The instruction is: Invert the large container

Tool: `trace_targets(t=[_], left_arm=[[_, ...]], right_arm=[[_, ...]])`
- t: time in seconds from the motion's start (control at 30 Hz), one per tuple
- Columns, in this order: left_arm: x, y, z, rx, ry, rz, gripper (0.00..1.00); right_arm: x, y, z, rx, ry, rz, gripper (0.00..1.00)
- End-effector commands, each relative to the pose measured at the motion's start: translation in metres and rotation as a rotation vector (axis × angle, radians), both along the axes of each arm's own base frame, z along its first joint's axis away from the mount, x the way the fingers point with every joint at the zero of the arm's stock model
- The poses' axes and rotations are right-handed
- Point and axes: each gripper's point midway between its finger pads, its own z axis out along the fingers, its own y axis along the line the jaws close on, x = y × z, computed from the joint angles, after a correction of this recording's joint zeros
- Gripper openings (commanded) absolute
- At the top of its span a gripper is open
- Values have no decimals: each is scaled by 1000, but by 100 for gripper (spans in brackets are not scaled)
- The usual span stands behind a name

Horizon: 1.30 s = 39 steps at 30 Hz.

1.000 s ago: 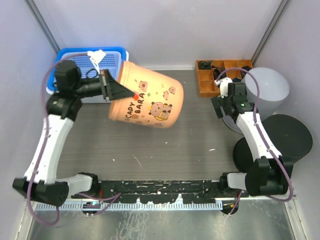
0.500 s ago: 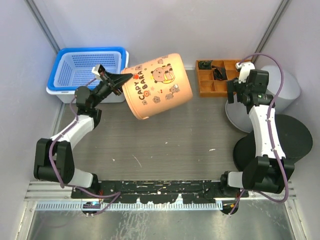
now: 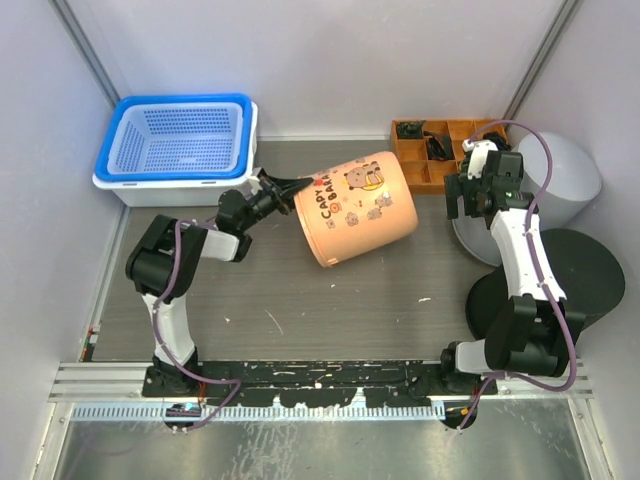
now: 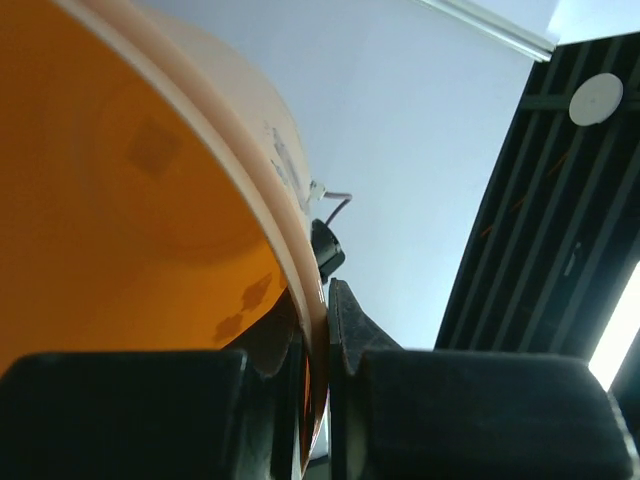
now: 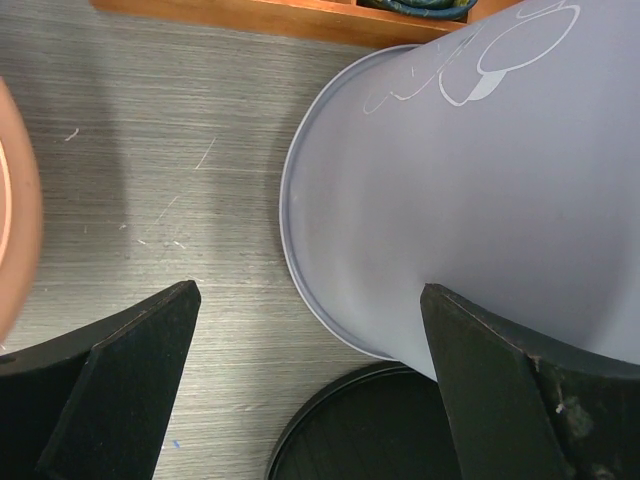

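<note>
The large container (image 3: 358, 207) is a peach bucket with capybara prints. It lies tilted on its side over the middle of the table, mouth facing left. My left gripper (image 3: 287, 187) is shut on its rim at the upper left. In the left wrist view the rim passes between the fingers of this gripper (image 4: 322, 345), with the container's orange inside (image 4: 120, 200) filling the left. My right gripper (image 3: 460, 203) hangs open to the container's right. In the right wrist view this gripper (image 5: 310, 292) is empty, above the grey bucket's edge.
A blue basket (image 3: 178, 140) stands at the back left and a wooden compartment tray (image 3: 440, 160) at the back right. A grey bucket (image 3: 565, 180) (image 5: 480, 180) stands upside down at the right behind a black round bin (image 3: 575, 275). The container's peach edge (image 5: 15, 200) shows left.
The left arm has folded down low and swung the container from the back left toward the table's middle, lowering and turning it. The right arm moved a little to the right, then shifted slightly.
</note>
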Motion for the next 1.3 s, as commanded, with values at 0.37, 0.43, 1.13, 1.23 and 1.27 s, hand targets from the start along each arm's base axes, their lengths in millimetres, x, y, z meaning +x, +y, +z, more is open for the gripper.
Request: trace_targets(t=[0.37,0.43,1.13,1.23,1.27], left_arm=[[-33,21,-40,2,66,-188,17],[-37,30,-49,22,77,-195,19],[-112,49,-191,549,143,-475,99],[-117,59,-197,703,108,-522,99],[-118,61,-197,724,109,-539,99]], right_arm=[[-3,41,-16,169,118,200,100],[-11,83,-10,260,136,366,100],[-31,179,3,124,179,730,100],[-33,180,2,115,178,736,100],[-33,181,1,115,180,738,100]])
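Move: My left hand already pinches the rim of the orange large container, which hangs tilted with its middle about 11 cm right, 5 cm back and 8 cm below; the blue basket is some 28 cm left, 9 cm ahead and 14 cm lower. From my open right hand the container's middle lies about 26 cm left, 2 cm back, slightly below. The grey container is 10 cm right and 2 cm back, the divided box 6 cm left and 9 cm ahead, 17 cm below. I draw my left hand a little back and left, let go of the rim as its fingers spread fully, then drop it beside the container, some 16 cm down overall, rolling its left side up. Meanwhile my right hand dips, then sweeps about 17 cm left, fingers still wide open, turning some 40 degrees counter-clockwise to bring its left finger against the container's right side. ##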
